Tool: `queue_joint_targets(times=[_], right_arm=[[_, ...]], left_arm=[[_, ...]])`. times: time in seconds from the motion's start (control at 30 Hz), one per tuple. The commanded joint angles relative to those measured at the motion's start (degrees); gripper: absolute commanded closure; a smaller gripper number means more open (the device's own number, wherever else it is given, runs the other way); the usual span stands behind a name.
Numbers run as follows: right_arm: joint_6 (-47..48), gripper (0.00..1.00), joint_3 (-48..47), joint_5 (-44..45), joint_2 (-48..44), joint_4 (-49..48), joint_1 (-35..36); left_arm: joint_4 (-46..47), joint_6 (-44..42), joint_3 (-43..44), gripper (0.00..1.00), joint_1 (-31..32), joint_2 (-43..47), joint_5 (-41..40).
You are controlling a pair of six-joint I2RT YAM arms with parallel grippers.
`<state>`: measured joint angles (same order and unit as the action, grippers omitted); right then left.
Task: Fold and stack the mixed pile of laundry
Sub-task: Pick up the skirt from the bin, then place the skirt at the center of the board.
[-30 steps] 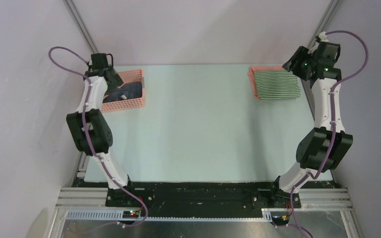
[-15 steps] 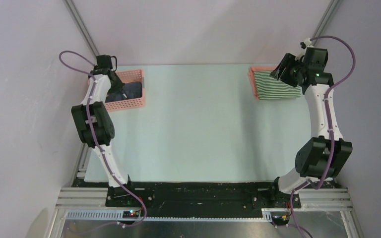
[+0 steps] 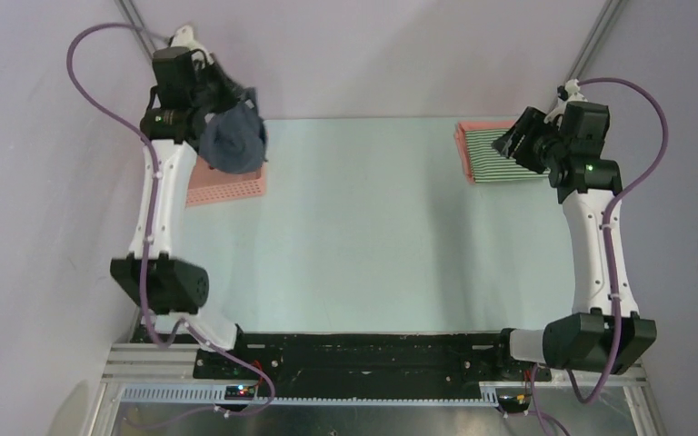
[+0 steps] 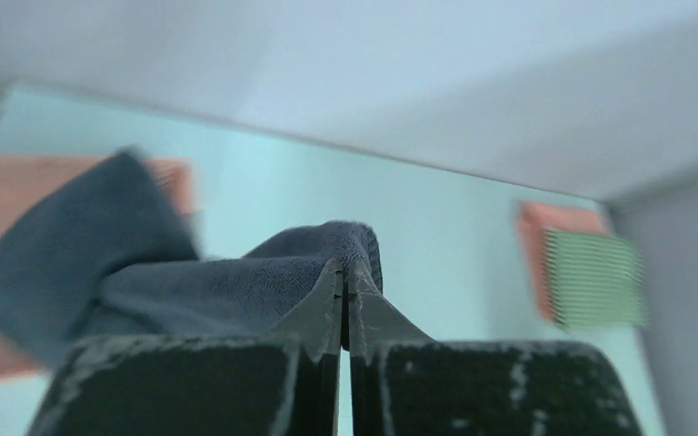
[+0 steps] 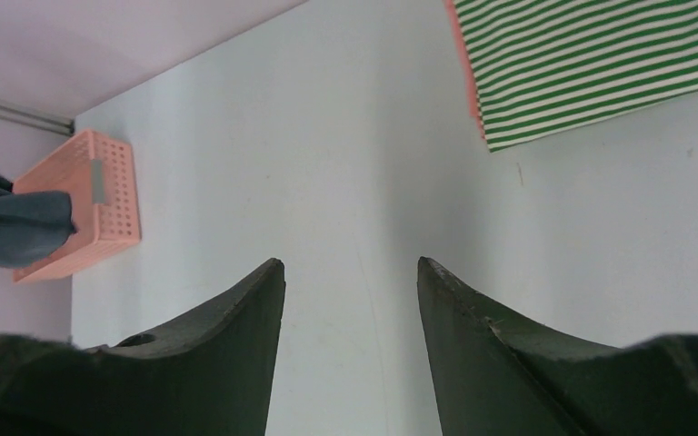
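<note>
My left gripper is shut on the dark navy-grey garment, which hangs bunched in the air above the pink basket at the table's far left. In the left wrist view the navy cloth is pinched between the closed jaws. The green-and-white striped garment lies folded at the far right on top of the salmon-pink shirt, of which only an edge shows. My right gripper is open and empty, held above the table beside the striped garment.
The pink lattice basket sits by the left wall at the back. Walls and metal frame posts close in the table at the back corners. The arm bases stand at the near edge.
My left gripper closed on the navy garment inside the basket and lifted it up out of the basket. The right arm moved slightly up and toward the near edge beside the striped garment, still open.
</note>
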<state>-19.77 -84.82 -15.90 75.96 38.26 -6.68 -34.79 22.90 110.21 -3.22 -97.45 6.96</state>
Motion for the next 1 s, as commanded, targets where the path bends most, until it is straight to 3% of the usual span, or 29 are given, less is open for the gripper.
queue_joint_targets(times=[0.0, 0.2, 0.27, 0.37, 0.63, 0.77, 0.97], right_arm=[[-1.8, 0.41, -0.2, 1.0, -5.0, -1.1, 0.9], [-2.3, 0.41, 1.4, 4.5, -8.6, 0.6, 1.0], [-2.6, 0.41, 1.4, 3.7, -9.3, 2.2, 1.2], [-2.8, 0.41, 2.7, 2.7, -10.7, 3.7, 2.7], [-1.2, 0.41, 15.9, 2.0, -12.5, 2.8, 9.1], [-2.5, 0.41, 26.0, 1.6, -12.9, -3.1, 16.1], [-8.5, 0.43, 37.5, 4.5, -8.0, -19.4, 26.6]], left_arm=[[5.3, -0.3, 4.5, 1.00, 8.7, 12.1, 11.9], [7.5, 4.0, -0.6, 1.00, 18.0, 20.0, 21.3], [9.6, 5.8, -6.0, 1.00, 20.0, 22.3, 24.2], [15.5, 8.3, -20.8, 1.00, 22.6, 25.8, 25.1], [19.9, 11.7, -50.4, 0.92, 25.3, 26.2, 18.4], [19.8, 12.5, -57.6, 0.94, 25.2, 26.3, 14.9], [19.4, 13.3, -63.8, 0.96, 25.2, 31.0, 10.1]])
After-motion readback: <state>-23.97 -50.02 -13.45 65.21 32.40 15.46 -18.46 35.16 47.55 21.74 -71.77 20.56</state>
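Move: Hanging high over the bin side, the skirt is already in the left fingers; the open table it goes to lies about 19 cm back, 24 cm to the right and 31 cm below that hand. The bin's middle is level ahead, 13 cm left and 27 cm down. From the empty right hand the skirt hangs some 57 cm left and 8 cm ahead, about 6 cm lower; the folded stack lies 16 cm ahead, 9 cm right, 27 cm down. Swinging the skirt away from the bin, the left hand keeps its pinch, sweeps about 20 cm back and as far right while rising, then plunges some 40 cm towards the table, ending turned clockwise and tipped down. The right hand, fingers still open, first rises slightly while drawing back, then drops and moves left towards the skirt, tilting down and turning counter-clockwise. ##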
